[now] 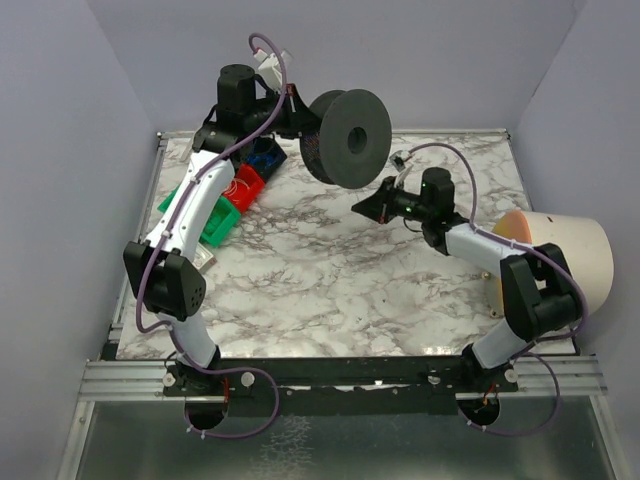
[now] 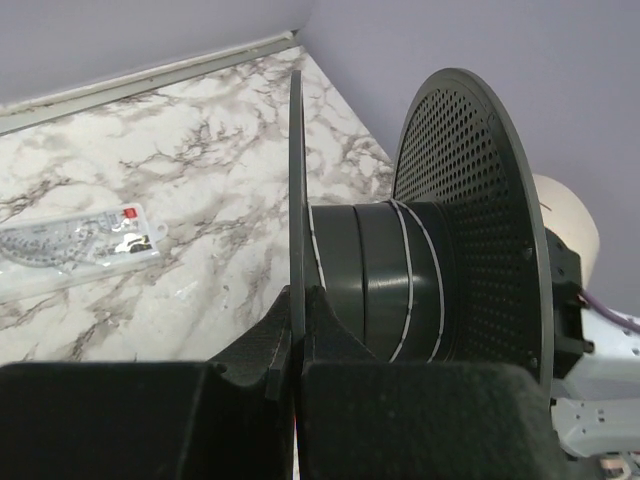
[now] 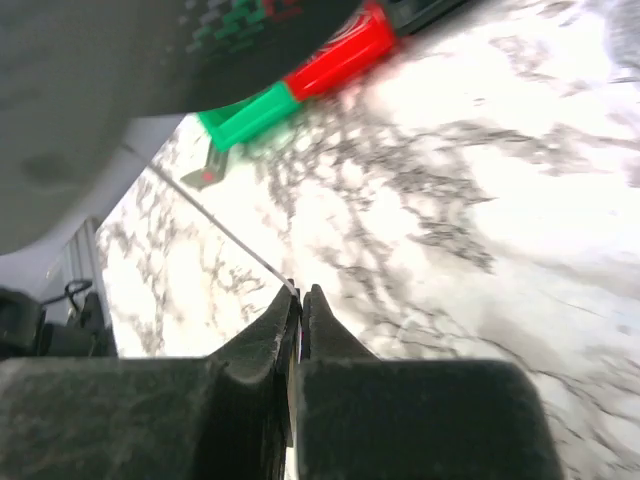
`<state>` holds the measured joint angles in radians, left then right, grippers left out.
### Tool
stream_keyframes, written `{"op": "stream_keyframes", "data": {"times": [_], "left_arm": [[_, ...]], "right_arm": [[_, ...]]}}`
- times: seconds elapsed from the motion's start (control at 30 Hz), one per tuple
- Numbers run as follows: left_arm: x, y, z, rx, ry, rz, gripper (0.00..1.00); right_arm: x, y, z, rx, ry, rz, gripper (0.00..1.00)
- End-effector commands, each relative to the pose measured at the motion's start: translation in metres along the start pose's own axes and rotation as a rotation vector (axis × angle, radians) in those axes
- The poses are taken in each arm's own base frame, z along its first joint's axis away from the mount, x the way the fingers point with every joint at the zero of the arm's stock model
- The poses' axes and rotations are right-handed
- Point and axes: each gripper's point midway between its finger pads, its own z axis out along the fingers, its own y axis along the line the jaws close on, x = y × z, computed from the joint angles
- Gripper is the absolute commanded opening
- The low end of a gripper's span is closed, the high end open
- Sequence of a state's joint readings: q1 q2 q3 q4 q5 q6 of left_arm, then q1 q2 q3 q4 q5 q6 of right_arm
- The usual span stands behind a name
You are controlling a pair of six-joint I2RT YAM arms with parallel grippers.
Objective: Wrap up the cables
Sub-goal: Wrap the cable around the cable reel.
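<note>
A big black two-flanged spool point(image 1: 350, 135) hangs in the air over the far middle of the table. My left gripper point(image 1: 303, 120) is shut on the rim of its thin near flange point(image 2: 296, 180). In the left wrist view my left gripper point(image 2: 298, 292) pinches that flange edge-on, beside the perforated far flange point(image 2: 470, 200). A few turns of the thin cable point(image 2: 410, 304) lie around the dark core. My right gripper point(image 1: 358, 208) sits low, just right of and below the spool. In its own view, my right gripper point(image 3: 300, 290) is shut on the cable point(image 3: 243, 247), which runs taut up and left.
Red point(image 1: 243, 186), green point(image 1: 212, 215) and blue point(image 1: 265, 158) bins sit at the far left under the left arm. A large cream cylinder point(image 1: 560, 255) lies at the table's right edge. A clear flat packet point(image 2: 80, 240) rests on the marble. Walls close in on three sides.
</note>
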<state>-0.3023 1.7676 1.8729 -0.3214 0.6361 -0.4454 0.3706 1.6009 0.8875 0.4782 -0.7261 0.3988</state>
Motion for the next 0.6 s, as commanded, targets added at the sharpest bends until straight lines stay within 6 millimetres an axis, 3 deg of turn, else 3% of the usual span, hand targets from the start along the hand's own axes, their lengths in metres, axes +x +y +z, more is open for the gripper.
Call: {"op": "stream_keyframes", "data": {"times": [0.0,0.2,0.37,0.57], "left_arm": [[-0.025,-0.044,-0.028,0.149,-0.047,0.060,0.00],[-0.008,-0.054,-0.035,0.222,0.016,0.100,0.00],[0.003,-0.055,-0.042,0.224,0.050,0.123,0.00],[0.013,-0.059,-0.045,0.247,0.072,0.111,0.00]], "right_arm": [[-0.025,-0.033,-0.027,0.100,-0.100,0.022,0.00],[-0.055,-0.069,-0.053,0.300,-0.194,-0.008,0.00],[-0.077,-0.107,-0.078,0.565,-0.223,-0.068,0.01],[-0.088,-0.117,-0.089,0.649,-0.249,-0.134,0.01]]}}
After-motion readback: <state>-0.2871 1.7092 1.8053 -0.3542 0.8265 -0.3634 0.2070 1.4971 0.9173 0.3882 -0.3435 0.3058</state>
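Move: The left hand grips the cable reel by its flange, with the reel's middle about 9 cm to its right, 1 cm back and 3 cm lower. From the right hand, which holds the cable, that middle lies some 2 cm ahead, 4 cm left and 14 cm up; on the table, the clear bag is about 14 cm ahead and 5 cm left, and the red bin roughly 12 cm ahead and 34 cm left. Right hand carries the cable 14 cm right and forward, away from the reel; left draws back 4 cm. ##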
